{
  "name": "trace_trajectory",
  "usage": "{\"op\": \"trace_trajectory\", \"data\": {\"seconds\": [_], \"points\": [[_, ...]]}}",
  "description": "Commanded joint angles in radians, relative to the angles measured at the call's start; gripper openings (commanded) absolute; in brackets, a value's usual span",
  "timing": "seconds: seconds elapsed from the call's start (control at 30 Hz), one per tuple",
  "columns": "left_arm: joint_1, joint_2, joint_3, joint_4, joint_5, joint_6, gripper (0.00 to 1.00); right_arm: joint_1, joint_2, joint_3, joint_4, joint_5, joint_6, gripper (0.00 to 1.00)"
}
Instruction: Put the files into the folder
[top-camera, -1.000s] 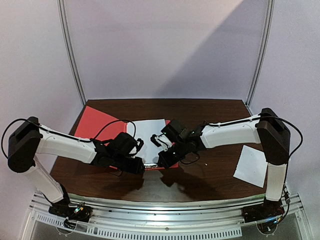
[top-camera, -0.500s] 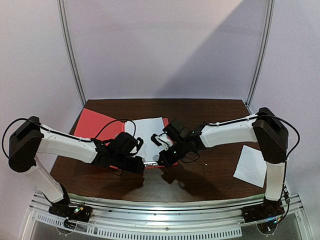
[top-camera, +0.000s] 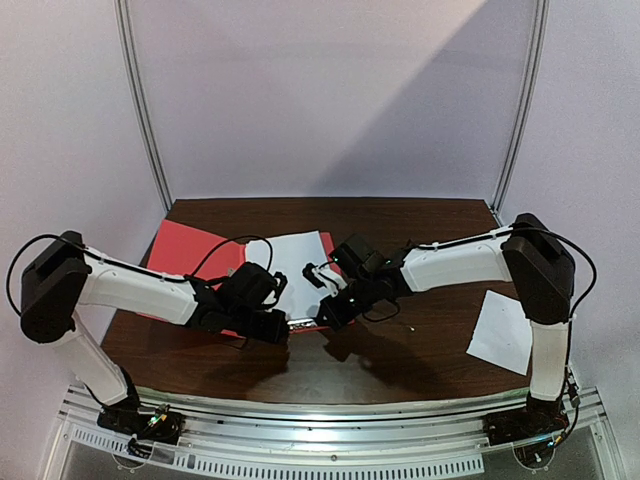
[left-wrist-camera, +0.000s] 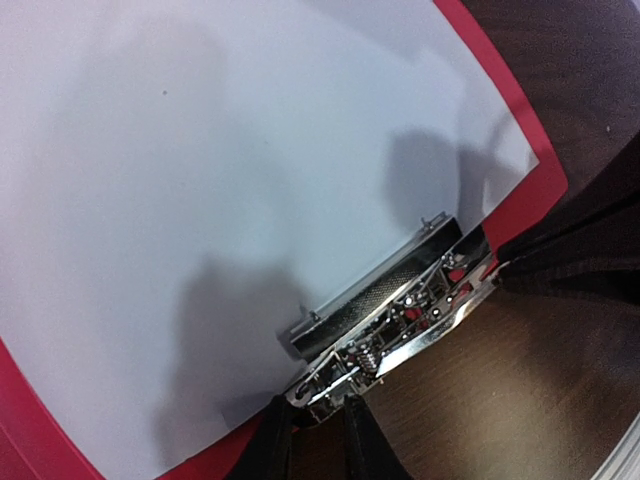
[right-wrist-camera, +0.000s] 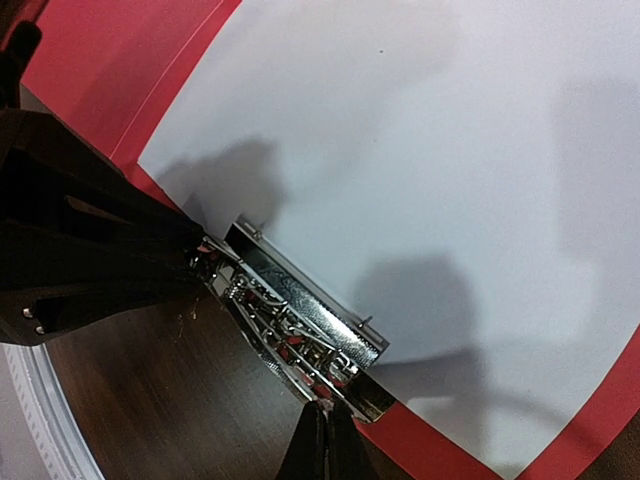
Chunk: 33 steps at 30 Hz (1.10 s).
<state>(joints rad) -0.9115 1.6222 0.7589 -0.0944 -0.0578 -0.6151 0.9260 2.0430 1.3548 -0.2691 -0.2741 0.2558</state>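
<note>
The red folder (top-camera: 185, 250) lies open on the table, and the large white sheet (top-camera: 298, 255) rests on its right half. A metal clip (left-wrist-camera: 400, 290) sits at that half's near edge, over the sheet's edge (right-wrist-camera: 430, 130). My left gripper (left-wrist-camera: 318, 405) has its two fingers closed on the clip's left end. My right gripper (right-wrist-camera: 325, 408) is shut, and its tips touch the clip's (right-wrist-camera: 300, 310) other end. In the top view both grippers (top-camera: 285, 325) (top-camera: 325, 315) meet at the folder's near edge. The small sheet (top-camera: 503, 330) lies far right on the table.
The dark wooden table (top-camera: 400, 360) has a metal rail along its near edge. The folder's left flap reaches close to the table's left edge. The two forearms reach in low over the table's middle.
Both grippers have crept a little farther from the bases along the folder's near edge. The left jaws have narrowed slightly on the clip. The large sheet has shifted slightly left; the small sheet has not moved.
</note>
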Motion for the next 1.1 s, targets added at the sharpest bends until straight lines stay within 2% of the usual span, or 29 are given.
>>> {"op": "trace_trajectory", "data": {"seconds": [0.0,0.27,0.7,1.07], "points": [[-0.027,0.088,-0.006,-0.030,0.128,0.023,0.18,-0.013,0.093,-0.007,-0.009,0.137,-0.012,0.00],[-0.035,0.118,0.004,-0.040,0.130,0.035,0.16,-0.015,0.075,-0.010,0.034,0.133,-0.013,0.00],[-0.050,0.180,0.037,-0.059,0.140,0.066,0.14,-0.030,0.121,0.089,-0.009,0.141,-0.084,0.00],[-0.050,0.143,0.107,-0.114,0.093,0.120,0.21,-0.030,0.064,0.026,-0.020,0.106,-0.072,0.00]]}}
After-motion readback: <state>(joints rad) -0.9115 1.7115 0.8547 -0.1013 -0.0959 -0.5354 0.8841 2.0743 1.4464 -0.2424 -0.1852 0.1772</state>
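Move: My right fingers already hold the lever's free end. The metal clip's middle lies about 4 cm to their left, level fore-and-aft and some 2 cm lower; from my left hand, already at the clip's left end, it is roughly 4 cm to the right and 1 cm ahead. The files' middle is about 14 cm ahead of my right hand and 8 cm to its left. The open red cover is centred some 22 cm left of my left hand and 14 cm ahead. Keeping my right fingers shut on the lever's end, I carry it about 5 cm forward, slowly at first and then quicker, raising it some 2 cm as my hand tips up about 10 degrees. My left hand keeps its fingers around the clip's left end and follows about 2 cm forward and a little to the right. ##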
